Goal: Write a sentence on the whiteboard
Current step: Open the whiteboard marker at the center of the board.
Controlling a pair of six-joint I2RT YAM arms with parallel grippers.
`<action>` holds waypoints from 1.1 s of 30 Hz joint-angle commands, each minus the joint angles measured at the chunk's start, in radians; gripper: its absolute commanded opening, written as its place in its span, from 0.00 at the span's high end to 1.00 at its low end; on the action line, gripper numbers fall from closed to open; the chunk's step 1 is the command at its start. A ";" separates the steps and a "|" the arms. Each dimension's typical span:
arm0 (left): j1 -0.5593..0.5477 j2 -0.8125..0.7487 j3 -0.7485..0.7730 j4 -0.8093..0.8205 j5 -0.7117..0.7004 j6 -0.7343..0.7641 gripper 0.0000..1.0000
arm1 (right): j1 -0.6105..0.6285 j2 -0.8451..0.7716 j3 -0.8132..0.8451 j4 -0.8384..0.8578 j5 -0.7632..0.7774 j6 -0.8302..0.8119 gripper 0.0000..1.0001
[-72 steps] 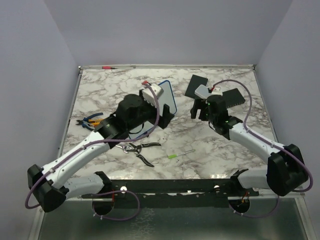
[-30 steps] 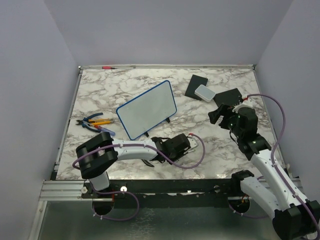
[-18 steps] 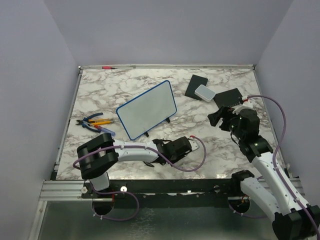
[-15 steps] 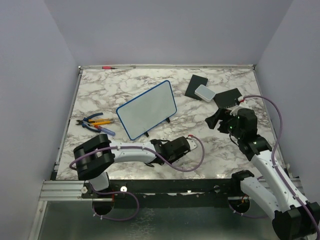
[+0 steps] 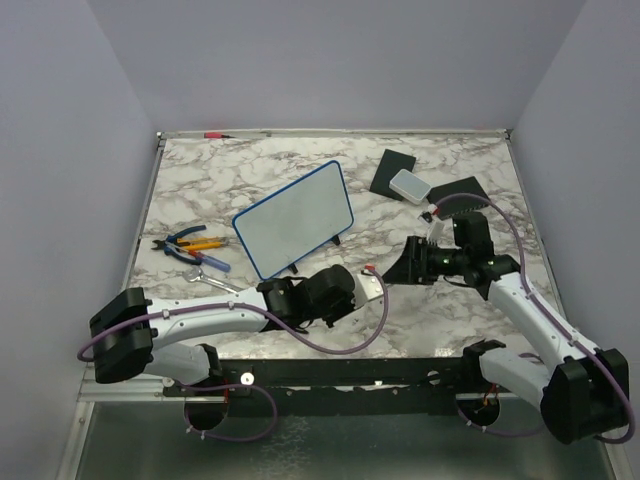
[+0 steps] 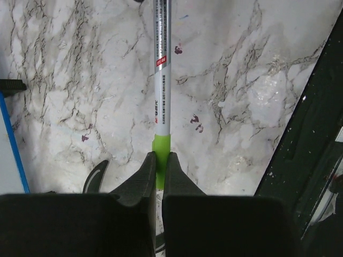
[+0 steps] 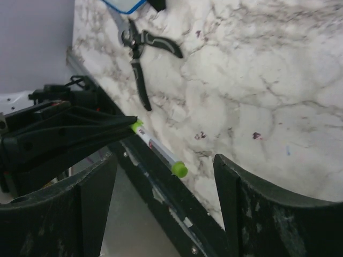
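Note:
The whiteboard [image 5: 295, 220], white with a blue frame, stands tilted on its stand at mid-table; its blue edge [image 6: 13, 142] shows in the left wrist view. Its face looks plain white, and the sentence is out of view. My left gripper [image 6: 159, 160] is shut on the green end of a white marker [image 6: 161, 69], holding it above the marble. The marker's green cap [image 7: 179, 169] points at my right gripper [image 7: 165, 163], whose jaws stand open on either side of the cap without touching it. Both grippers meet in front of the board [image 5: 392, 275].
Black-handled pliers [image 7: 140, 56] lie on the marble below the marker. Blue and orange pliers [image 5: 190, 243] lie left of the board. Two black pads [image 5: 393, 170] and a small white box [image 5: 408, 184] sit at the back right. The table's front rail [image 7: 161, 203] runs close under the marker.
My left gripper moved down and closed on the marker. My right gripper swung left and turned toward the marker's cap, its jaws narrowing slightly.

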State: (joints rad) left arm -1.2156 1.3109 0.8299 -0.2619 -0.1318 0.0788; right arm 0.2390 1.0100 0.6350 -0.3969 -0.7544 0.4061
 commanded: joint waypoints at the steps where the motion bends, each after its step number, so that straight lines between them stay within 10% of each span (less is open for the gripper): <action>1: 0.001 -0.033 -0.005 0.005 0.102 0.059 1.00 | 0.037 0.042 0.022 -0.022 -0.240 -0.026 0.26; 18: 0.001 -0.082 -0.010 0.003 0.114 0.060 1.00 | 0.188 0.065 -0.008 0.090 -0.159 0.051 0.53; 29: 0.001 -0.086 -0.005 0.002 0.044 0.049 1.00 | 0.197 0.054 -0.006 0.085 -0.119 0.028 0.99; 33: 0.042 -0.120 0.002 0.013 -0.057 0.006 0.46 | 0.197 -0.008 -0.029 0.164 -0.023 0.064 1.00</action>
State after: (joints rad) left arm -1.2137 1.2411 0.8268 -0.2649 -0.0788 0.1196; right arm 0.4282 1.0615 0.6319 -0.3161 -0.8661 0.4454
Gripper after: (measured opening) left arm 0.226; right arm 0.103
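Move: The right hand is open; the middle of the marker lies about 6 cm to its left, 4 cm back and 2 cm below. The left hand already holds the marker by its cap, with the middle some 5 cm to its right, 1 cm ahead and 1 cm up. From the left hand, the pruning shears lie about 16 cm left, 3 cm ahead and 9 cm down; the whiteboard's middle is about 12 cm left, 22 cm ahead and 4 cm lower. Right hand slides about 5 cm left and back, pinches the marker's body; left rises 2 cm, opens. ##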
